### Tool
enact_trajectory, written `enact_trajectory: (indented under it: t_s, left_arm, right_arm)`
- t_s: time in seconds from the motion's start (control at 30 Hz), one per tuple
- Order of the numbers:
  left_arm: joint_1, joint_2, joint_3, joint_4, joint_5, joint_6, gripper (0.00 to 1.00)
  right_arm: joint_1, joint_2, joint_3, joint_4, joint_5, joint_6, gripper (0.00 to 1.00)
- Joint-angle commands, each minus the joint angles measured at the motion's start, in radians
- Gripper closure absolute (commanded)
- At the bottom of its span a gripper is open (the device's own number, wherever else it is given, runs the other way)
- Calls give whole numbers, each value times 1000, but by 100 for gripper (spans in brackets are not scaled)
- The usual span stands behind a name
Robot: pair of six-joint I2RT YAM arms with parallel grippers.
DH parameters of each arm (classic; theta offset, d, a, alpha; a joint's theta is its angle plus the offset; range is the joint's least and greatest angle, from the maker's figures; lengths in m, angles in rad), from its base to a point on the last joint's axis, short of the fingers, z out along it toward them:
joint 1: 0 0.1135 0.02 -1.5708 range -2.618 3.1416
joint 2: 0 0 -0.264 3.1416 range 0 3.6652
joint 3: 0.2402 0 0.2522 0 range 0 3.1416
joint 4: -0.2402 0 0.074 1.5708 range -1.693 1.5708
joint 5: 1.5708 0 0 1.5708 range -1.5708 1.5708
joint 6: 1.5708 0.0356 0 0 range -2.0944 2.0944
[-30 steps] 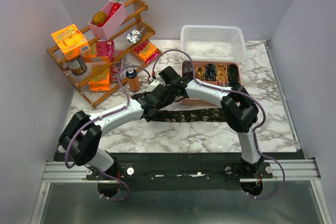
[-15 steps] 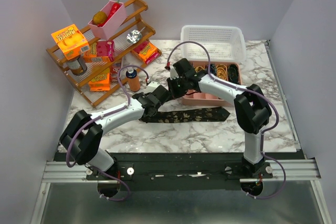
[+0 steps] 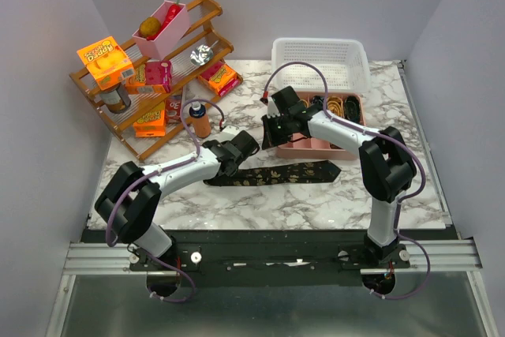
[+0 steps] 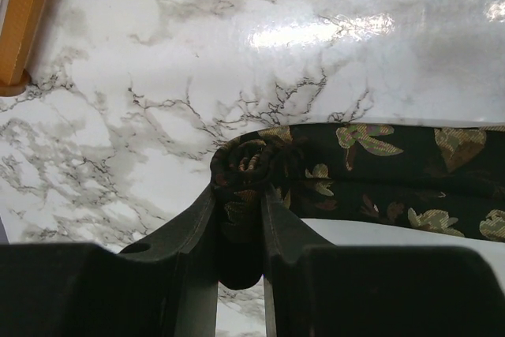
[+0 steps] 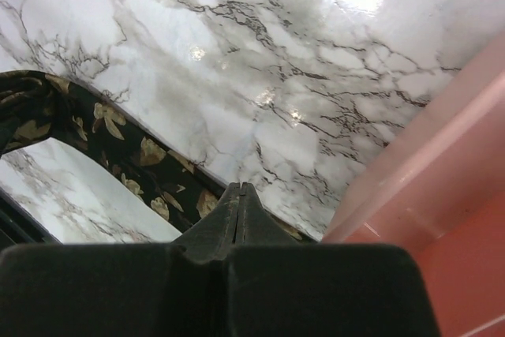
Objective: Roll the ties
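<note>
A black tie with gold-brown leaves (image 3: 280, 173) lies flat across the marble, its pointed end to the right. Its left end is wound into a small coil (image 4: 248, 165). My left gripper (image 4: 239, 211) is shut on that coil, and in the top view the left gripper (image 3: 230, 162) sits at the tie's left end. My right gripper (image 5: 239, 189) is shut with nothing in it, above bare marble between the tie (image 5: 118, 136) and the pink tray (image 5: 442, 179). From above, the right gripper (image 3: 274, 133) hangs at the tray's left end.
The pink tray (image 3: 316, 148) holds several rolled ties (image 3: 339, 106). Behind it stands a white basket (image 3: 319, 61). A wooden rack (image 3: 150, 76) with boxes fills the back left, and a small orange bottle (image 3: 200, 120) stands in front of it.
My right arm has lifted off the tie and swung back and right to the pink tray. My left gripper has kept its hold on the coil and shifted only slightly.
</note>
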Motion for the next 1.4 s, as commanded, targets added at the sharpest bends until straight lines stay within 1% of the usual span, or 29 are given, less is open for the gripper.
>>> enact_trajectory:
  t_s: [0.0, 0.27, 0.5, 0.57, 0.6, 0.67, 0.7, 0.8, 0.97, 1.1, 1.13, 1.23, 1.27, 1.3, 1.37]
  left_arm:
    - [-6, 49, 17, -19, -49, -7, 100]
    - [-41, 153, 59, -48, -75, -12, 100]
    - [-64, 178, 82, 7, 9, -7, 100]
    - [-69, 187, 87, 32, 32, -6, 95]
    - [-69, 190, 87, 39, 49, -4, 87]
    - [-69, 192, 88, 58, 82, -7, 76]
    - [-69, 193, 85, 67, 93, -10, 63]
    - [-70, 181, 74, 96, 136, -15, 52]
    - [-70, 161, 61, 150, 202, -32, 44]
    - [-70, 149, 45, 180, 237, -47, 42]
    - [-70, 144, 41, 190, 239, -52, 40]
    - [-69, 117, 25, 205, 236, -63, 39]
    - [-69, 94, 22, 208, 233, -63, 39]
    - [-67, 81, 18, 208, 222, -67, 36]
    - [-63, 32, 13, 206, 201, -69, 35]
  right_arm:
    - [-43, -43, -18, -1, 63, -24, 99]
    - [-46, -57, -8, 5, 55, -15, 99]
    - [-48, -57, -5, 3, 59, -18, 99]
    - [-48, -57, -7, 5, 57, -18, 99]
    - [-48, -57, -7, 5, 57, -18, 99]
    - [-49, -57, -10, 5, 55, -20, 99]
    - [-48, -58, -10, 3, 54, -21, 99]
    - [-49, -57, -11, 5, 52, -20, 99]
    - [-49, -49, -8, 6, 39, -21, 99]
    - [-49, -46, -7, 5, 31, -23, 99]
    - [-49, -46, -7, 5, 29, -23, 99]
    - [-49, -46, -8, 6, 16, -23, 99]
    - [-49, -47, -8, 5, 11, -24, 99]
    - [-49, -47, -8, 5, 6, -24, 99]
    - [-49, -52, -8, 8, -10, -32, 99]
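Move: The tie's rolled end is already in the left fingers. The middle of its flat stretch lies roughly 18 cm to the right of that hand, level with it fore and aft and about 5 cm lower. The bottle stands some 13 cm ahead and 3 cm left of the hand; the pink organizer's middle is about 14 cm ahead and 30 cm right. From the right hand, the flat stretch's middle is about 8 cm back, 3 cm right and 5 cm below. The tie's rolled end, still pinched at first, is lowered by the left hand about 2 cm towards the table, then carried right along the tie. After nearly 3 cm to the right the fingers open to about twice their gap while the hand goes on, some 7 cm rightward in all, rolling back through nearly 20 degrees and ending astride the tie. The shut right hand eases a little up and forward, then stays clear. ##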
